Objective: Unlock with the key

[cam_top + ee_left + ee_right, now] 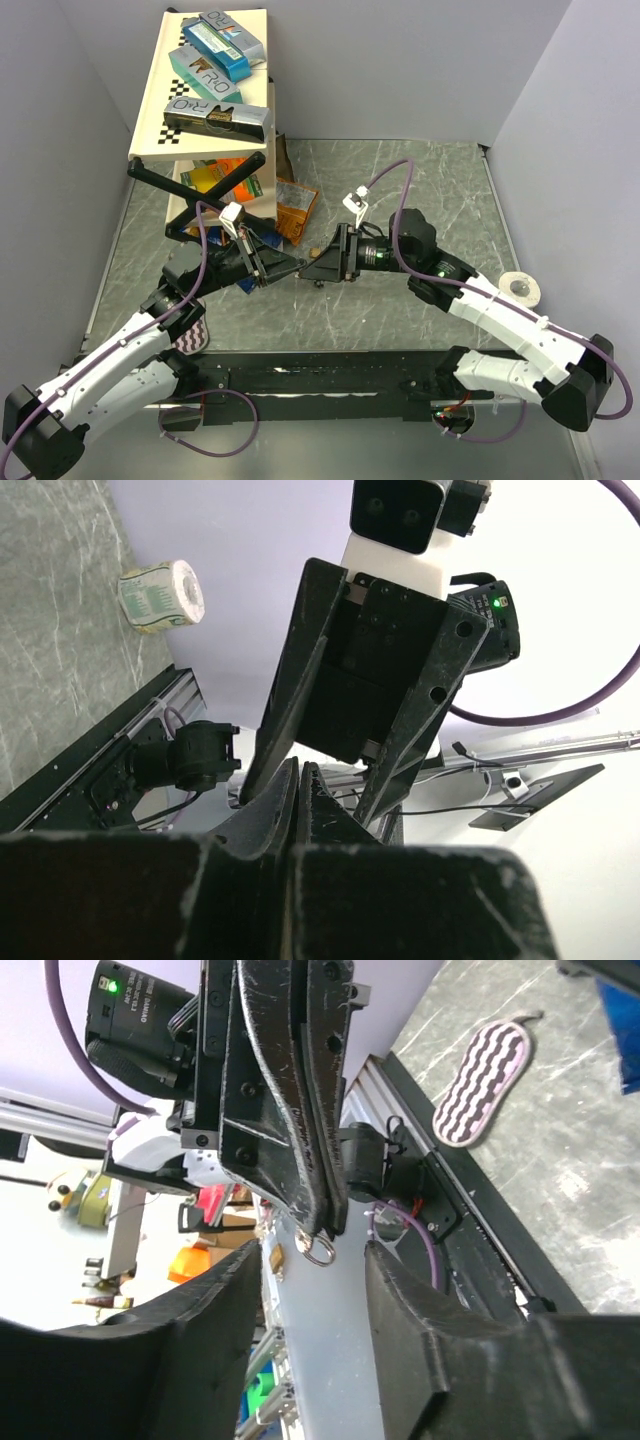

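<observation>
The key shows only as a small silver ring [320,1250] hanging from the tips of my left gripper [325,1222], whose fingers are pressed together on it above the table's middle. A tiny brass padlock [275,1258] rests below that ring, on the table's middle. My right gripper [312,1260] faces the left one tip to tip, open, one finger on either side of the ring, touching nothing. From above, the left gripper [298,266] and the right gripper [310,265] meet; the key is too small to make out there.
A tilted shelf [150,110] with boxes stands at the back left over a black stand [200,185] and snack packets [292,215]. A paper roll [520,288] lies at the right, a striped pad [190,335] by the left arm.
</observation>
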Robot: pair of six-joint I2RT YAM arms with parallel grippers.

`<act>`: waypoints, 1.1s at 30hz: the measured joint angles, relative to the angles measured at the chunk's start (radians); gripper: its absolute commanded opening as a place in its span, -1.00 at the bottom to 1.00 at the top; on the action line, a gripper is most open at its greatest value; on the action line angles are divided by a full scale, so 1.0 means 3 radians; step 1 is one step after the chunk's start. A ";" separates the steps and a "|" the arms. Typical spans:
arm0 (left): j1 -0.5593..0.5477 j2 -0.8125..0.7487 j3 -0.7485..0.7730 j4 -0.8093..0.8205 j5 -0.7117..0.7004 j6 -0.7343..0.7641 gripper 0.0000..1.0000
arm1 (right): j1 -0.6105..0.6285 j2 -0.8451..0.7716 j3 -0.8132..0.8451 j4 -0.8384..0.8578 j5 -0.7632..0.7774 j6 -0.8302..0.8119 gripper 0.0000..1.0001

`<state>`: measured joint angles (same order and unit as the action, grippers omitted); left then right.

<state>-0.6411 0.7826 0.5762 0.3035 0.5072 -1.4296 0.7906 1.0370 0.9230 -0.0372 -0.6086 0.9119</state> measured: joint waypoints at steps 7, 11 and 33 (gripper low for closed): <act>0.0000 0.0000 0.0000 -0.0006 -0.0017 0.0018 -0.98 | 0.0099 0.0123 0.0000 0.0187 0.0005 0.0089 -0.29; 0.0000 0.0000 0.0001 -0.0006 -0.0048 0.0038 -0.98 | 0.0128 0.0183 0.0000 0.0231 0.0023 0.0135 -0.53; -0.0038 0.0141 0.0496 -0.0893 -0.0364 0.0594 0.79 | -0.0006 0.0106 -0.0242 0.0217 0.0247 0.0205 -1.00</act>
<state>-0.6525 0.8249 0.7250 0.0357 0.3981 -1.2514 0.7887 1.0687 0.8505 0.0280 -0.5346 0.9733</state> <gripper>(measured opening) 0.894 0.022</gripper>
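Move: The key is pinched in the shut left fingers, its ring end sticking out about 2 cm to the right of the left hand point. The half-open right fingers face it, with the key level and about 2 cm to their left. A padlock lies on the table some 13 cm ahead of both hands and 25 cm below, about 4 cm to the right of the left hand. The dark key bunch lies roughly 6 cm nearer than that padlock, in line with it. Hold the left gripper nearly still, keeping its pinch on the key, while the right gripper slides left about 2 cm to the key's ring end and closes fully on it. Then open the left fingers wide, easing that hand forward about 2 cm with a 10-degree roll, left side rising, and draw the right hand down some 3 cm, forward and back to the right. ##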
